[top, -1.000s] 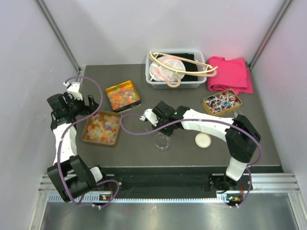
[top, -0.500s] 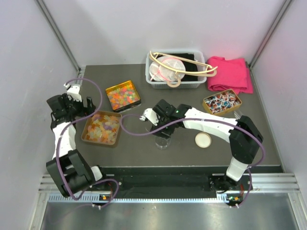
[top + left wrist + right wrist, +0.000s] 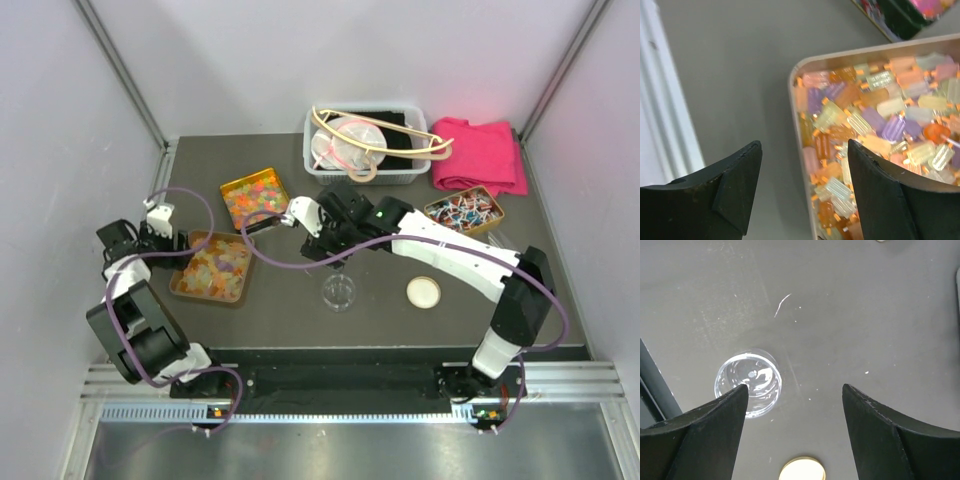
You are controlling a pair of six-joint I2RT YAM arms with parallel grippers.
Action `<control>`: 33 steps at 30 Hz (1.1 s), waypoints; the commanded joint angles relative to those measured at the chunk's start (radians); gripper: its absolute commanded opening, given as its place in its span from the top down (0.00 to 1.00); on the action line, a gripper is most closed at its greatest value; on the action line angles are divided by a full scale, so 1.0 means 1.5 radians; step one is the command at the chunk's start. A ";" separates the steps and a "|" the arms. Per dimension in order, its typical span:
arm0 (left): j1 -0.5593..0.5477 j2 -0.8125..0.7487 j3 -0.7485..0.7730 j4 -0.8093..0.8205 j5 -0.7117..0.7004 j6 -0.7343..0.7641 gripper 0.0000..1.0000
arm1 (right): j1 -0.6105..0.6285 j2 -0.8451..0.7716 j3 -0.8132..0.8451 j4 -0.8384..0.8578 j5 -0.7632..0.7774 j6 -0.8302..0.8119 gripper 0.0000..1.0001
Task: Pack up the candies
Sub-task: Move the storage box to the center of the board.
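The candies [image 3: 875, 117] are small translucent pieces in orange, yellow, pink and pale lilac, heaped in a shallow tan tray [image 3: 176, 285]. My left gripper [image 3: 804, 160] hangs open low over the tray's left side, so its rim [image 3: 796, 80] runs between the jaws: one finger is over the table, the other over the candies. In the top view the left gripper [image 3: 170, 245] sits at the tray's left end. My right gripper [image 3: 795, 392] is open and holds nothing, up above the table. A clear jar [image 3: 748, 385] stands below its left finger, and a cream lid [image 3: 802, 470] lies nearby.
A second tin [image 3: 256, 197] of brighter orange and red pieces sits behind the tray. A tin of twist-wrapped sweets [image 3: 463, 212] is at the right. At the back are a clear bin [image 3: 362, 150] with hangers and a pink cloth [image 3: 482, 155]. The cage walls are close on the left.
My right gripper opened, left the jar standing on the table and rose away toward the back. My left gripper came down to the tray's left rim and its jaws narrowed a little.
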 commanded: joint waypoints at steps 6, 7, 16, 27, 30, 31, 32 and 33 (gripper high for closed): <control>-0.004 0.028 -0.041 0.014 0.015 0.068 0.33 | 0.008 -0.046 0.058 -0.019 0.013 -0.008 0.24; -0.005 0.032 -0.044 0.018 0.010 0.072 0.34 | 0.008 -0.046 0.060 -0.020 0.010 -0.006 0.24; -0.036 0.039 -0.069 0.078 -0.042 0.050 0.55 | 0.008 -0.048 0.051 -0.016 0.004 0.001 0.24; -0.207 -0.015 -0.089 0.082 -0.132 0.022 0.74 | 0.007 -0.050 0.044 -0.007 0.023 0.001 0.24; -0.256 0.003 -0.071 0.083 -0.160 -0.005 0.74 | 0.008 -0.054 0.039 -0.005 0.029 -0.001 0.23; -0.269 0.013 -0.054 0.081 -0.163 -0.011 0.76 | 0.008 -0.055 0.035 -0.003 0.029 -0.001 0.23; -0.274 0.027 -0.045 0.072 -0.164 -0.015 0.77 | 0.008 -0.057 0.033 -0.003 0.029 -0.001 0.23; -0.278 0.033 -0.037 0.069 -0.165 -0.019 0.78 | 0.008 -0.060 0.032 -0.003 0.029 -0.002 0.23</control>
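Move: The storage box lies just below and to the right of the left hand: its middle is about 8 cm right, 4 cm back and 6 cm down, with its left wall running between and below the open fingers. From that hand the gummy tray stands roughly 12 cm ahead and 19 cm right, the clear glass some 10 cm back and 37 cm right, both also lower. From the right hand the storage box is about 25 cm left, 3 cm ahead and 15 cm down. The left hand sinks about 5 cm, easing slightly back and right, with its fingers astride the storage box's left wall, then closes to pinch that wall near its middle, one finger inside and one outside. Keeping low and holding the wall, it pushes the box some 8 cm to the right towards the glass, speeding up as it goes and turning about 15 degrees clockwise, while the empty, open right hand first rises a couple of centimetres farther from the glass and then stays there. ##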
